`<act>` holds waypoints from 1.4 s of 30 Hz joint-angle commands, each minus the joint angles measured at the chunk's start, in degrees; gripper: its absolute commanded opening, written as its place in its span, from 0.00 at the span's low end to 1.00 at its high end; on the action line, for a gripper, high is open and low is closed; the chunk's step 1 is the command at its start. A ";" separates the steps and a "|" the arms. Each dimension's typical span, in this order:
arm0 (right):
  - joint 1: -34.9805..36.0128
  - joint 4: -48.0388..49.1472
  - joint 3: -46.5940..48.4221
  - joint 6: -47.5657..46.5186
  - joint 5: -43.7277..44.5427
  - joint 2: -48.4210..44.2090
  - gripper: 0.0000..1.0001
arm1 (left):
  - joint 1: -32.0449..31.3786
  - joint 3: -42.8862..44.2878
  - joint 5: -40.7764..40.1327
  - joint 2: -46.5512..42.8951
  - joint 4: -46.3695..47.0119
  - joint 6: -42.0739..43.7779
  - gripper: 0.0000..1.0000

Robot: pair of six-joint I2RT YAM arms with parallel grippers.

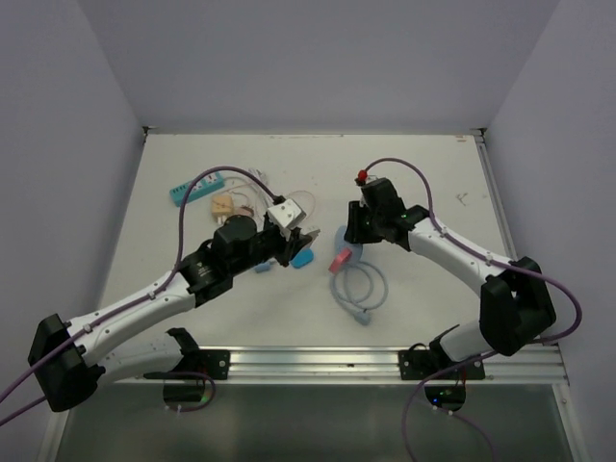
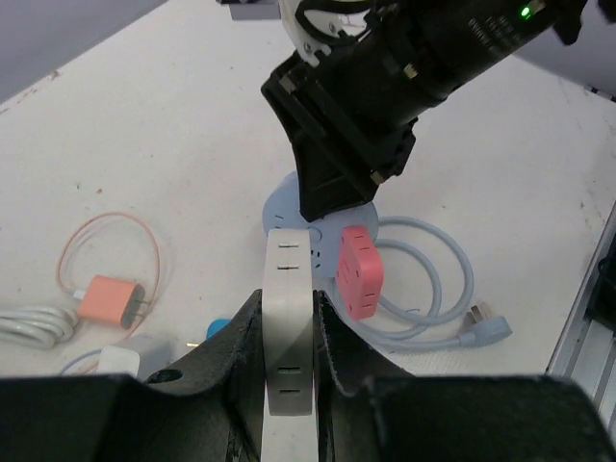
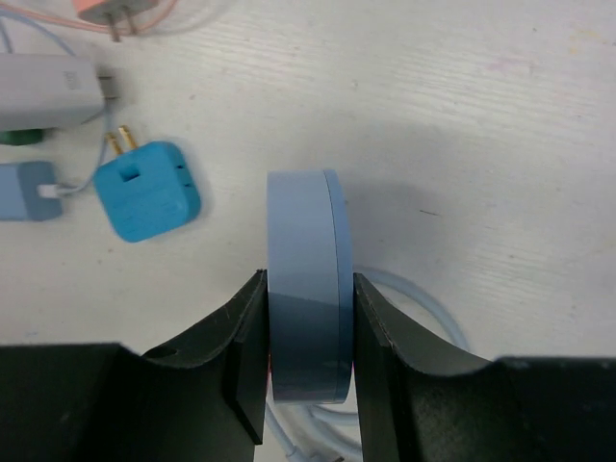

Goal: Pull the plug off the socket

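My right gripper (image 1: pixel 354 231) (image 3: pixel 308 279) is shut on the rim of a round light-blue socket (image 3: pixel 303 231) (image 2: pixel 289 207), holding it on edge above the table. A pink cube plug (image 2: pixel 358 271) (image 1: pixel 339 260) sits on the socket's face. My left gripper (image 2: pixel 289 298) (image 1: pixel 306 239) is shut on a flat white plug (image 2: pixel 289 337) with slots in its side. Its far end points at the socket's face, and I cannot tell if it still touches. The socket's pale blue cable (image 1: pixel 358 289) lies coiled below it.
A blue adapter with gold prongs (image 3: pixel 146 191) (image 1: pixel 303 257) lies under my left gripper. An orange charger with its cord (image 2: pixel 108 300), a grey charger (image 3: pixel 48 82) and a teal power strip (image 1: pixel 197 189) lie to the left. A metal rail (image 1: pixel 318 361) lines the near edge.
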 commanded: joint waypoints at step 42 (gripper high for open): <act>-3.78 12.33 -6.17 1.81 -13.40 -5.46 0.00 | 23.96 -4.33 10.77 8.27 5.67 -15.18 0.77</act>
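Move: The left gripper holds the freed white plug; the bare table spot for it lies about 10 cm ahead, 11 cm left and 16 cm below. Around that spot, from the left hand, the blue plug lies 8 cm ahead and 5 cm left, the light-blue plug 6 cm ahead and 14 cm left, and the white charger 13 cm ahead and 11 cm left, all at table height. From the right hand, still holding the round socket, the spot is some 20 cm left, about level in reach and roughly 6 cm below. Bring the left gripper with its white plug down about 14 cm while swinging forward and left, turning counter-clockwise and tipping the fingers down some 30 degrees, into the gap between the blue and light-blue plugs. Open wide to let go, then rise about 5 cm. Keep the right grip on the round socket: dip briefly down and right, then lift back up and left, rolling its left side up. ##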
